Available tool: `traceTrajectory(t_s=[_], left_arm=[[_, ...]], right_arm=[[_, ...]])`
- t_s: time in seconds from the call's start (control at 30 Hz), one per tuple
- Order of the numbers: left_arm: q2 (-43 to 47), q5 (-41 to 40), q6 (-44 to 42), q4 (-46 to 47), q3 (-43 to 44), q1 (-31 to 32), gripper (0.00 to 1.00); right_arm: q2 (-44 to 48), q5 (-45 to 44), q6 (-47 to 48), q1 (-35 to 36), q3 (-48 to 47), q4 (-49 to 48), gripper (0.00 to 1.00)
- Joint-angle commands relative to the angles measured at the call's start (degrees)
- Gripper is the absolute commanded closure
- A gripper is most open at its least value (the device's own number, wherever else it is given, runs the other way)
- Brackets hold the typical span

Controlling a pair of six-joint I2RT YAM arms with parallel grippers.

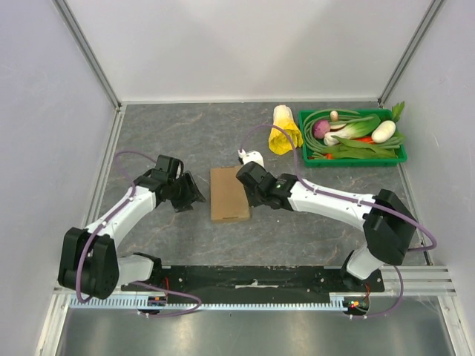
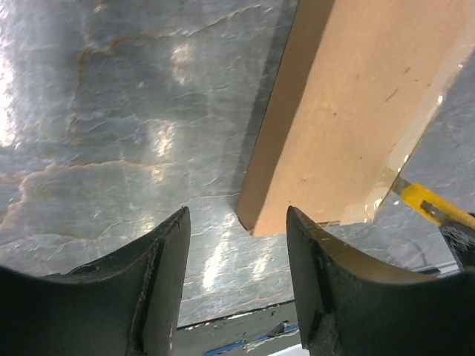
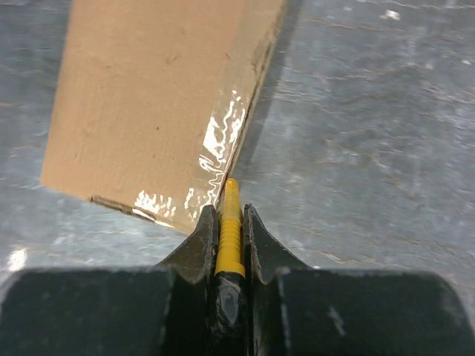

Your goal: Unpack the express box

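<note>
The express box (image 1: 228, 194) is a flat brown cardboard mailer lying closed on the grey table between the two arms. My left gripper (image 1: 196, 197) stands open just off its left side. In the left wrist view the box's corner (image 2: 349, 111) lies ahead of the open gripper (image 2: 237, 216), and shows between the fingertips. My right gripper (image 3: 228, 213) is shut on a yellow cutter (image 3: 230, 222). The cutter's tip rests at the glossy taped seam along the right edge of the box (image 3: 148, 96). The same cutter (image 2: 429, 205) shows past the box in the left wrist view.
A green tray (image 1: 352, 160) of vegetables stands at the back right. A yellow bundle (image 1: 283, 132) lies to its left. A small white part of my own arm shows just behind the right gripper (image 1: 249, 193). White walls close in the table on three sides.
</note>
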State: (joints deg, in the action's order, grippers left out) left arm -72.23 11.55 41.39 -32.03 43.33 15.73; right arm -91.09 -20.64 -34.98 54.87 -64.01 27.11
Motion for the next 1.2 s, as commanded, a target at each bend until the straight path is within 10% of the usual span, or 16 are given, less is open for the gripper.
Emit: traceTrajectory(t_s=[0.0,0.57,1.17], left_arm=[[2.44,-2.93,-0.61,-2.51,-3.33,-0.26,0.41],[10.88,-11.38,6.42,-7.52,-7.56,-0.26,0.65],[-6.95,-4.35,0.64,2.58,-4.40,-2.63,0.65]], right_arm=[[-1.54,8.15,0.17,1.46,-4.63,-3.98,1.00],[-3.74,-1.59,10.19,-6.52,-14.83,-1.27,1.00],[-19.39,8.95,14.24,-11.28,-23.18,-6.90,1.00]])
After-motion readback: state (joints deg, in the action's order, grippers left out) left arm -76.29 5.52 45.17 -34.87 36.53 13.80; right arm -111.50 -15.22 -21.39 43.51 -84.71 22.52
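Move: The box lies flat with its middle about 5 cm ahead, 11 cm to the right and 6 cm below the left hand. From the right hand, which still grips the yellow cutter, the box's middle is roughly 6 cm ahead, 7 cm left and 8 cm down. The yellow-wrapped cabbage stands some 23 cm beyond the box's middle and 17 cm right of it; the green vegetable basket is about 20 cm beyond and 39 cm right of it. The box's near right edge has the cutter tip at it as the right hand starts with a short leftward sweep of about 5 cm, then lifts, arcs some 12 cm forward over the right side and lowers the cutter to the far right corner. The left hand backs off and left, then sinks by about 6 cm in all to the near left corner, its fingers narrowing by nearly half. ##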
